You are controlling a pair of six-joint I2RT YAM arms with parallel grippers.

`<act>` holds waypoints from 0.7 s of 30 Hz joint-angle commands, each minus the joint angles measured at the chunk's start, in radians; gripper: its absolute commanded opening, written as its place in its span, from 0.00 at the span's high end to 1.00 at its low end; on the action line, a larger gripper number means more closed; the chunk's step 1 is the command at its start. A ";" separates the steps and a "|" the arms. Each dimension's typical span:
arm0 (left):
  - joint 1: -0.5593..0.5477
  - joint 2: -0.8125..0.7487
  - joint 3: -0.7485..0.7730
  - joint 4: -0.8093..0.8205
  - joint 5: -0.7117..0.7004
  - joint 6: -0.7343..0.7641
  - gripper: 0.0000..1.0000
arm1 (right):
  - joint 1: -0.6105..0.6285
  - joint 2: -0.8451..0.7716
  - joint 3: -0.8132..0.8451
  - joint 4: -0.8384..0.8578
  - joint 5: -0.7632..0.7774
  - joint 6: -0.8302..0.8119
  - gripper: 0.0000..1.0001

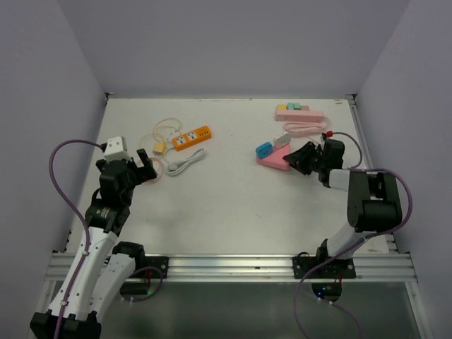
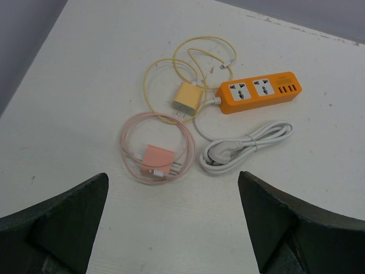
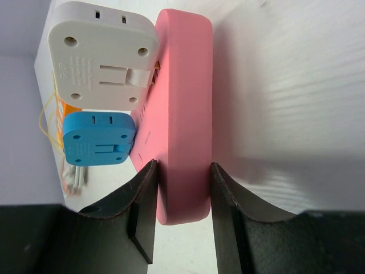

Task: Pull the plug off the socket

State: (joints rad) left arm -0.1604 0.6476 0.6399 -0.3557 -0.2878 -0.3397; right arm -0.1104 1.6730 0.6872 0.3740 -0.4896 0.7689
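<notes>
A pink socket strip (image 3: 182,103) is held just above the table right of centre, also seen as the pink socket strip (image 1: 272,162) in the top view. Two plugs sit in its face: a white plug nearer my fingers and a blue plug beyond it. From above they show as the blue plug (image 1: 264,150) and the white plug (image 1: 281,140). My right gripper (image 3: 182,188) is shut on the near end of the strip, one pad on each long side. My left gripper (image 2: 173,182) hangs open over bare table at the left, holding nothing.
Ahead of the left gripper lie an orange power strip (image 2: 259,91), a bundled white cable (image 2: 245,145), a yellow charger (image 2: 187,98) and a pink charger (image 2: 158,158) with coiled cords. A second pink strip (image 1: 300,113) and a pink cable (image 1: 304,129) lie at the back right.
</notes>
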 commanded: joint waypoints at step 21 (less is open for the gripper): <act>-0.008 0.087 -0.025 0.092 0.248 0.030 0.00 | 0.489 -0.073 -0.164 -0.036 -0.090 -0.039 0.83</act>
State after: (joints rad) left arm -0.1650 0.7197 0.6231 -0.3103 -0.0784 -0.3286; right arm 0.3523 1.6321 0.5625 0.3786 -0.6464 0.7547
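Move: My right hand already grips the pink socket, the blue plug some 10 cm left of that hand and 4 ahead, the white plug about 3 left and 8 ahead. The bare table it is headed for lies roughly 22 cm left, 13 back and 4 below. From my left hand the blue plug is about 46 cm right, 17 ahead and 12 lower; the white cable bundle, 14 right, 13 ahead, 19 down. I keep the pink socket pinched in my shut right fingers and sweep it about 17 cm left and 13 cm back, sinking only slightly, towards the bare middle of the table, swinging the wrist some 35 degrees counter-clockwise. Meanwhile my open, empty left hand eases about 4 cm right and a little down, turning clockwise towards the socket. ##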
